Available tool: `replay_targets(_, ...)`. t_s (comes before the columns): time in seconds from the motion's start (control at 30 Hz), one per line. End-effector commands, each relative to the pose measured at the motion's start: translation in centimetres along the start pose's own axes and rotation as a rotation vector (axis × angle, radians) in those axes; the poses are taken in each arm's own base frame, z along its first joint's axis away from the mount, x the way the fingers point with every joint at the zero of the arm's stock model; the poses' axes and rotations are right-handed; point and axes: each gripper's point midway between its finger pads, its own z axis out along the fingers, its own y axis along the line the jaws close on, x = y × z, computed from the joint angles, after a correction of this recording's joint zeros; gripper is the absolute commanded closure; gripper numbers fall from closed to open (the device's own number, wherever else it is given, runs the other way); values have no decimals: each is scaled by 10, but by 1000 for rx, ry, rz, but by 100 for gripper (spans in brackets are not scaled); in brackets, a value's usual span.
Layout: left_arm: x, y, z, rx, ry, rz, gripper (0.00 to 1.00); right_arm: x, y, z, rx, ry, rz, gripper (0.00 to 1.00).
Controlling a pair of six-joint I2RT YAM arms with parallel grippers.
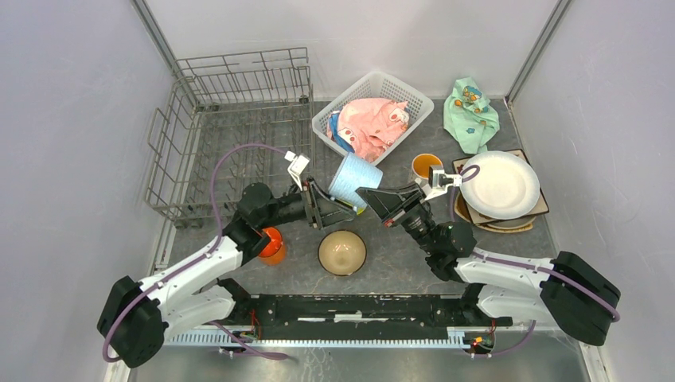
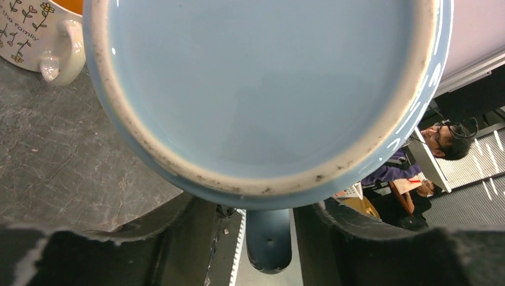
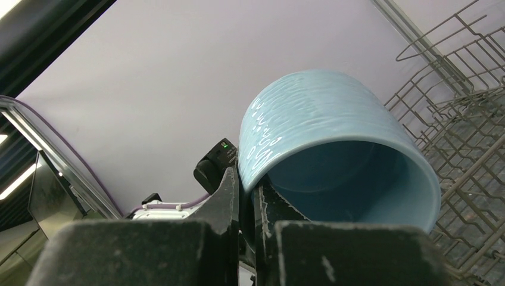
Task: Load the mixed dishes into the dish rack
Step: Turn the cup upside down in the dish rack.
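A light-blue mug [image 1: 355, 180] hangs tilted above the table between both arms. My right gripper [image 1: 366, 193] [image 3: 247, 193] is shut on the wall of the mug [image 3: 333, 128] at its rim, one finger inside and one outside. My left gripper [image 1: 345, 211] [image 2: 265, 223] stands open under the mug's base [image 2: 262, 89], its fingers apart on either side of the mug's handle [image 2: 269, 238] with gaps showing. The grey wire dish rack [image 1: 231, 131] [image 3: 470, 125] stands at the back left with no dishes visible in it.
An orange mug [image 1: 274, 245] sits under my left arm, and a tan bowl [image 1: 342, 252] at the front middle. A white patterned mug [image 1: 426, 165] [image 2: 36, 30] stands beside stacked plates [image 1: 500, 187]. Behind are a white lattice basket [image 1: 374, 86] with a pink cloth and a mint-green cloth [image 1: 471, 113].
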Motion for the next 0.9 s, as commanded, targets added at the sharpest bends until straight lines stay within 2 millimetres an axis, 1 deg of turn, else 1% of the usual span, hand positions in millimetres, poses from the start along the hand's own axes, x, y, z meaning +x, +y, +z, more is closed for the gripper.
replay_targets(0.0, -15, -24, 2, 54, -9, 27, 49, -50, 63, 10, -221, -177, 30, 99)
replay_targets(0.07, -16, -24, -1, 45, -28, 35, 58, -43, 59, 10, -207, -147, 20, 99)
replay_targets(0.1, -16, -22, -2, 38, -39, 37, 64, -39, 55, 10, -198, -131, 4, 100)
replay_targets(0.17, -18, -21, -4, 33, -64, 45, 84, -30, 49, 10, -177, -95, -12, 99)
replay_targets(0.2, -19, -21, -4, 32, -75, 51, 93, -27, 45, 8, -165, -83, -21, 97)
replay_targets(0.23, -20, -19, -5, 24, -86, 50, 97, -26, 43, 7, -153, -78, -24, 92)
replay_targets(0.3, -23, -16, -6, -1, -101, 50, 98, -25, 38, 4, -134, -74, -35, 74)
replay_targets(0.4, -30, -15, -8, -33, -129, 81, 98, -23, 35, 1, -111, -57, -60, 52)
replay_targets(0.47, -39, -15, -11, -65, -161, 121, 98, -20, 29, -1, -82, -35, -84, 37)
replay_targets(0.5, -43, -13, -14, -95, -177, 137, 98, -17, 24, -3, -59, -20, -96, 25)
replay_targets(0.57, -55, -7, -20, -171, -233, 173, 98, -15, 17, -7, -18, 1, -118, 10)
replay_targets(0.6, -62, -7, -24, -198, -257, 204, 98, -14, 13, -10, 1, 15, -131, 3)
replay_targets(0.67, -70, 3, -32, -282, -283, 251, 98, -7, 4, -17, 46, 60, -159, 2)
replay_targets(0.7, -74, 5, -36, -320, -291, 278, 98, -5, 4, -19, 51, 83, -186, 2)
replay_targets(0.77, -85, 5, -42, -377, -304, 340, 98, 0, -3, -25, 80, 138, -276, 2)
replay_targets(0.83, -97, 6, -48, -440, -311, 401, 98, 3, -12, -34, 120, 186, -331, 2)
replay_targets(0.87, -103, 9, -52, -489, -305, 425, 98, 2, -13, -39, 127, 196, -354, 2)
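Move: The cup hangs level in my right fingers' grip on its rim, its middle about 3 cm ahead, 3 cm left and 3 cm below that hand. From my left hand, whose open fingers straddle the handle, the cup's middle is some 5 cm ahead, 1 cm right and 4 cm up. The dish rack's middle lies roughly 28 cm ahead and 32 cm left of my left hand, 20 cm down; the yellow-green bowl 13 cm straight ahead, the beige bowl nearly underneath, 2 cm back and 2 cm left, both 24 cm down. I close my left fingers on the cup's handle and lift a touch; then my right fingers open wide, let go of the rim and back off about 2 cm to the right. With my left hand I carry the cup left and forward towards the dish rack, some 6 cm and sinking slightly, swinging the hand counter-clockwise about 20 degrees as its fingertips tip down. ##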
